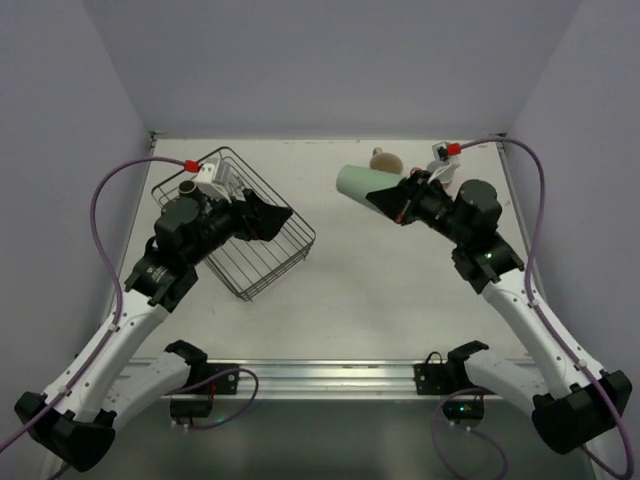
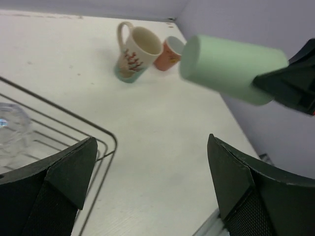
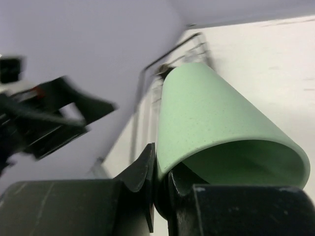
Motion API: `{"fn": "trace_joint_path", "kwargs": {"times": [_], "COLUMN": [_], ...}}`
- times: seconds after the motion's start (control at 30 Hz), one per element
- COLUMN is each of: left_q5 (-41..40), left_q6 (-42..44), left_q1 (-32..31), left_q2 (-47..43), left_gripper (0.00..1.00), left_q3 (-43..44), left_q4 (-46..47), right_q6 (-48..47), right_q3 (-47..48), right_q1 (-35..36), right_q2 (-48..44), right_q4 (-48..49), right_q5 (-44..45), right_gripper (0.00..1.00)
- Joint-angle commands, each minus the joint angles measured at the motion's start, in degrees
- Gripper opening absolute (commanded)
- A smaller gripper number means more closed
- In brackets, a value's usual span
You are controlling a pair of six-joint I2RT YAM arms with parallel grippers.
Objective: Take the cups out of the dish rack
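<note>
My right gripper (image 1: 388,198) is shut on the rim of a pale green cup (image 1: 358,182), held sideways in the air right of the dish rack (image 1: 268,266). In the right wrist view one finger sits inside the green cup (image 3: 211,113) and one outside, at the right gripper (image 3: 162,169). My left gripper (image 1: 276,222) hangs open over the rack's right end, holding nothing. From the left wrist, the left gripper (image 2: 151,147) frames bare table, with the green cup (image 2: 229,69) beyond. A clear glass (image 2: 12,129) lies inside the rack (image 2: 101,135).
A cream patterned mug (image 2: 135,54) and a salmon-pink mug (image 2: 170,53) stand together at the far right of the table. The cream mug (image 1: 383,160) is just behind the held cup. Walls close the table in on three sides.
</note>
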Motion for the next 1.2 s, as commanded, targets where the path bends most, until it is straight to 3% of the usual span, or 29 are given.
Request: {"fn": "trace_joint_path", "kwargs": {"times": [0.0, 0.1, 0.23, 0.3, 0.53, 0.87, 1.17], "left_q5": [-10.9, -13.5, -15.1, -15.4, -17.3, -21.6, -21.6], "left_q6": [12.9, 15.7, 17.9, 18.1, 18.9, 18.9, 18.9], "left_q1": [-0.2, -0.2, -0.2, -0.2, -5.3, -9.4, -9.4], "left_q2": [-3.8, -5.6, -8.4, -9.8, -11.8, -13.6, -12.4], "left_gripper": [1.0, 1.0, 1.0, 1.0, 1.0, 1.0, 1.0], "left_q3": [2.0, -0.5, -3.6, -5.6, -8.6, -8.9, -8.9], "left_q4": [-11.6, -14.0, -14.6, -13.9, -12.4, -12.8, -12.8], "right_q6": [-13.1, -18.7, -23.2, -23.9, -24.8, -27.5, -28.3], "right_q3": [7.0, 12.6, 19.9, 23.5, 32.1, 51.6, 53.8], "right_q1": [-8.0, -11.0, -14.2, -15.9, -23.8, -27.5, -28.5], "right_q2": [2.2, 7.5, 16.0, 19.6, 32.8, 53.7, 59.9], "right_q4": [-25.6, -35.3, -45.1, -48.8, -52.6, -60.6, -60.6], "right_q5": [9.6, 17.3, 34.7, 37.3, 38.8, 34.7, 33.4], "right_gripper": [0.0, 0.0, 0.0, 0.0, 0.0, 0.0, 0.0]}}
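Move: The right hand already grips the green cup by its wall, held about level. The bare spot the cup goes to is about 18 cm ahead, 31 cm to the right and 29 cm below; the coral mug stands roughly 10 cm left of that spot and 9 cm beyond, the big mug 27 cm left and 8 cm beyond. The left hand is empty: the nearer clear glass lies about 16 cm ahead, 6 cm left, 27 cm below, the second glass 27 cm ahead, 19 cm left. Keeping its pinch on the green cup's wall, the right hand swings to its right (some 28 cm), down and forward towards the bare table beside the coral mug, tipping the fingers steeply down and turning clockwise so the cup comes mouth-up, then finishes with a slower reach forward and down that brings the cup's base to the table. The left hand, fingers still wide open and empty, sinks about 7 cm while shifting left and a little back beside the rack, rolling about 25 degrees with its left side rising, closing slightly on the nearer clear glass without reaching it. ##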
